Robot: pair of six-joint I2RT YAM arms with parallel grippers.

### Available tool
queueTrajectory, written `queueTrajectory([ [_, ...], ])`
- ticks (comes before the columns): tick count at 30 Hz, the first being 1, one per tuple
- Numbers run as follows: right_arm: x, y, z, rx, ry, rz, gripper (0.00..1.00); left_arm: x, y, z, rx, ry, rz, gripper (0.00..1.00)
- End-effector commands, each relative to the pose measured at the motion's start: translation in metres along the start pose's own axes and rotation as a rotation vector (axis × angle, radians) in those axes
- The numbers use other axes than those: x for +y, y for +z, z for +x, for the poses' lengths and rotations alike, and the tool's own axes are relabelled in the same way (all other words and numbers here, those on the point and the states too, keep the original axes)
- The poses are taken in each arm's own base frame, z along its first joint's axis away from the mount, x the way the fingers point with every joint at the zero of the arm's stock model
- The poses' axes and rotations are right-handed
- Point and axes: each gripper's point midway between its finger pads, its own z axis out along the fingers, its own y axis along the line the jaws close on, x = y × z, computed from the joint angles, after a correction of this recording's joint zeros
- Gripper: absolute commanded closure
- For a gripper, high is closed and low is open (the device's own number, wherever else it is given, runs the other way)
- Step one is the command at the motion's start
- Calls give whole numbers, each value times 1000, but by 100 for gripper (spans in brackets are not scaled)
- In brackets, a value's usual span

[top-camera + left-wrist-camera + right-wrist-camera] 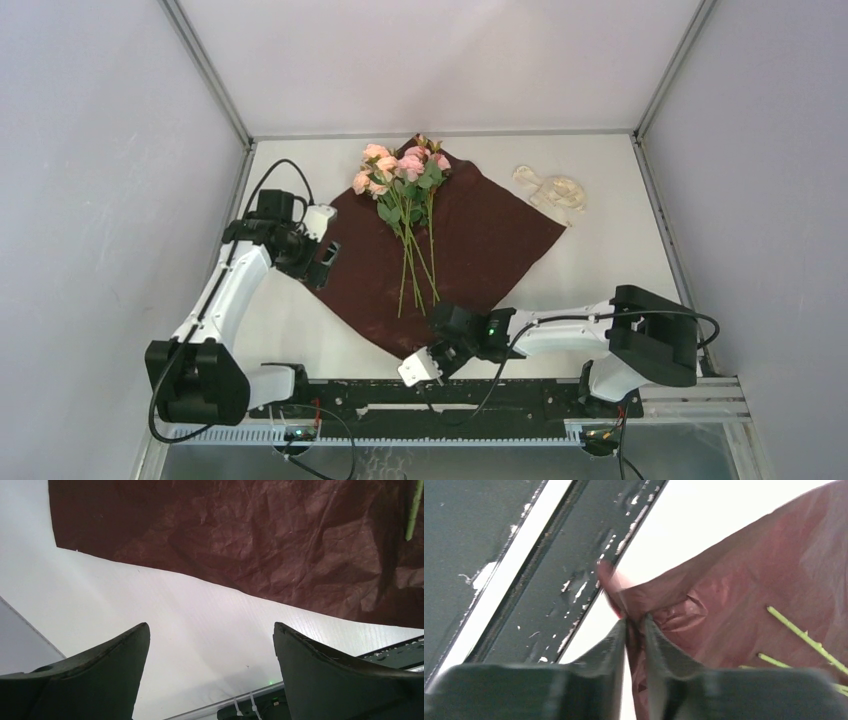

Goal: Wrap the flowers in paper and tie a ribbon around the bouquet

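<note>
The dark red paper (480, 240) lies flat as a diamond on the table. The pink flowers (405, 175) rest on it, blooms at the far corner and green stems (804, 637) running toward me. The cream ribbon (550, 188) sits coiled off the paper's right corner. My right gripper (435, 345) is at the paper's near corner; in the right wrist view the gripper (635, 622) is shut on that corner of the paper (749, 580), which lifts and creases. My left gripper (322, 262) hovers by the paper's left corner, and in its own view the gripper (210, 630) is open over bare table beside the paper (250, 540).
The black mounting rail (574, 555) runs along the near table edge just behind my right gripper, and also shows in the left wrist view as the rail (390, 655). Grey walls enclose the white table (620, 260) on three sides.
</note>
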Motion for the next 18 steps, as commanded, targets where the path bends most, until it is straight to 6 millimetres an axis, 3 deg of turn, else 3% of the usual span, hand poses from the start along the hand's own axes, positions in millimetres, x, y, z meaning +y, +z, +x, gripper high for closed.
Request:
queueTrajectory([
  [1,-29,-13,-21,-110,22,96,83,-18,-6,-1,-43,44,75,3],
  [6,-38,-23,-26,-185,121,103,100,-67,-13,-11,-134,213,263,5],
  [12,-56,-45,-34,-351,323,96,100,-134,-27,-17,-348,602,508,2],
  [18,-68,-64,-31,-448,492,81,100,-174,-21,-9,-411,818,684,0],
])
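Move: The right gripper is down at the paper's near corner with its fingers almost shut around it. The stem ends lie about 11 cm ahead of it and 2 cm to its left, with the blossoms some 42 cm ahead and 6 cm left. The left gripper is open, roughly 12 cm above the table: the paper's near-left edge is about 11 cm back and 15 cm right of it, and the stem ends are 6 cm back and 24 cm right. Finish closing the right gripper on the paper's near corner, then lift the corner up and forward about 5 cm each way towards the stem ends, tilting and turning the wrist a little clockwise. Meanwhile bring the open left gripper about 13 cm right and half as far back, staying high, over the paper's near-left edge, turning it roughly 45 degrees clockwise. ##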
